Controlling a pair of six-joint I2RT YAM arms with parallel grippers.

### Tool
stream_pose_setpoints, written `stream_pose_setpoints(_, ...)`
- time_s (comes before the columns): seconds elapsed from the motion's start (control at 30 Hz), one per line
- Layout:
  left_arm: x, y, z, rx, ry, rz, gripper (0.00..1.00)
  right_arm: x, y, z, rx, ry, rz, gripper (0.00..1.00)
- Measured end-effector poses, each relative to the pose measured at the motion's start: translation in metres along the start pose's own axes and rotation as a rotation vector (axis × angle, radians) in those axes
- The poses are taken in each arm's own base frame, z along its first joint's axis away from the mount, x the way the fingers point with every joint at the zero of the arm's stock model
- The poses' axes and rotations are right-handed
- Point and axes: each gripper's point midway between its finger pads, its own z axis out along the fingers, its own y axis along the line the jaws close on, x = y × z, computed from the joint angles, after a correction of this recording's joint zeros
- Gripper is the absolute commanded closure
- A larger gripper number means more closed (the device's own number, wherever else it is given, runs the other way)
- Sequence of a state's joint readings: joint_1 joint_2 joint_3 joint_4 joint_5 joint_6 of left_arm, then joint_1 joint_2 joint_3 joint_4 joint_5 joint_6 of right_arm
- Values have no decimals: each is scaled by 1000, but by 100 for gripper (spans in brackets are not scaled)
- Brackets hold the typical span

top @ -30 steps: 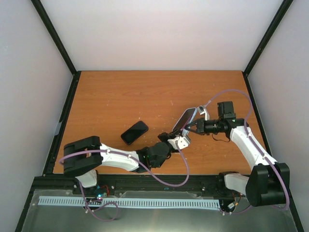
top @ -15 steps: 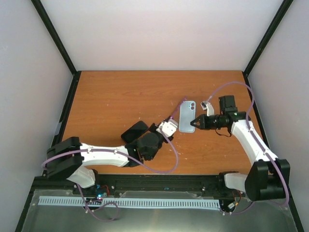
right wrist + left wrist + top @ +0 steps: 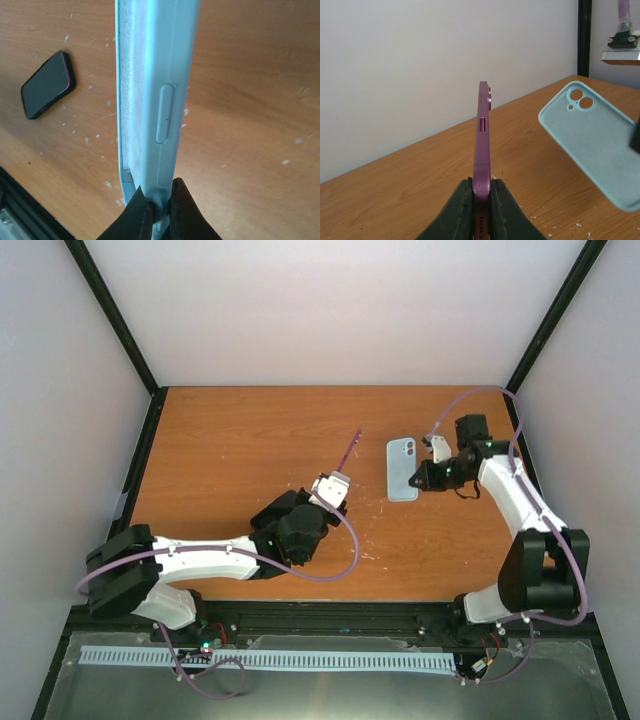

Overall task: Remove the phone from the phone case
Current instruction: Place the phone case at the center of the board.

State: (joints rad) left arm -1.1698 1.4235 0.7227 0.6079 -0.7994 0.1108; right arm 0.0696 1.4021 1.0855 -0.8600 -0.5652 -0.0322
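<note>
My left gripper [image 3: 333, 483] is shut on the bottom end of a purple phone [image 3: 350, 450] and holds it edge-on above the table's middle. In the left wrist view the phone [image 3: 482, 135] stands upright between my black fingers [image 3: 460, 205], clear of the case. My right gripper [image 3: 418, 478] is shut on the edge of an empty light blue phone case [image 3: 401, 468], just right of the phone. The case shows its camera cutouts in the left wrist view [image 3: 592, 142]. In the right wrist view the case [image 3: 155, 75] is edge-on, pinched in my right gripper [image 3: 160, 202], its soft lining visible.
A second dark phone [image 3: 48, 85] lies flat, screen up, on the orange table [image 3: 230, 440]; my left arm covers it in the top view. Black frame rails run along the table's edges. Small white crumbs dot the wood near the case.
The phone and case have come apart. My left gripper drew back left with the purple phone, and my right gripper carried the empty case back and to the right.
</note>
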Motion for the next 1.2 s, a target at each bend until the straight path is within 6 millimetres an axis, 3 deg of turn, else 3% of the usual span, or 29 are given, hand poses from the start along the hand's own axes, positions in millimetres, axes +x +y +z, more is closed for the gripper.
stream_pose_setpoints(0.17, -1, 5, -4, -2, 8, -6, 100, -22, -29, -9, -12, 37, -50, 97)
stream_pose_setpoints(0.27, 0, 7, -5, -4, 14, -8, 100, -18, -46, -17, -30, 58, -60, 97)
stream_pose_setpoints(0.53, 9, 4, -7, 4, 44, 7, 100, 26, -93, -31, 48, 189, -96, 97)
stream_pose_setpoints(0.77, 11, 2, -8, 9, 48, -1, 100, 75, -133, -43, 94, 269, -12, 97)
stream_pose_setpoints(0.9, 12, -2, -10, 20, 48, 3, 100, 90, -162, -53, 102, 260, 77, 97)
stream_pose_setpoints(1.07, 14, -5, -12, 28, 51, 9, 100, 108, -190, -51, 67, 276, 173, 94)
stream_pose_setpoints(1.2, 15, -6, -13, 31, 53, 12, 100, 110, -205, -49, 58, 286, 195, 81)
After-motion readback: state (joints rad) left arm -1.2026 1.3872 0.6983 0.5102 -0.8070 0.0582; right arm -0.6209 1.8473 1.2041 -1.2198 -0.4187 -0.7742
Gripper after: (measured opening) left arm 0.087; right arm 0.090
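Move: The right hand already holds the empty light-blue phone case by its right long edge; the bare spot on the right part of the board where it is taken lies about 17 cm to this hand's right, 3 cm back and 11 cm below. The purple phone in the left hand is some 16 cm to its left, 4 cm ahead and 7 cm higher, and the black phone lies about 33 cm left, 3 cm back and 12 cm below. From the left hand, that spot is roughly 37 cm right, level ahead and 20 cm below. Still pinching the case by its edge, the right hand sweeps about 20 cm to the right, away from the left hand and the purple phone it keeps holding, first level and a touch forward, then curving back and sinking some 10 cm towards the bare right part of the board. On the way down the wrist turns about 20 degrees so the fingertips swing back towards the base, and the hand slows near the board, the fingers still around the edge and the grip just slackening at the end. ##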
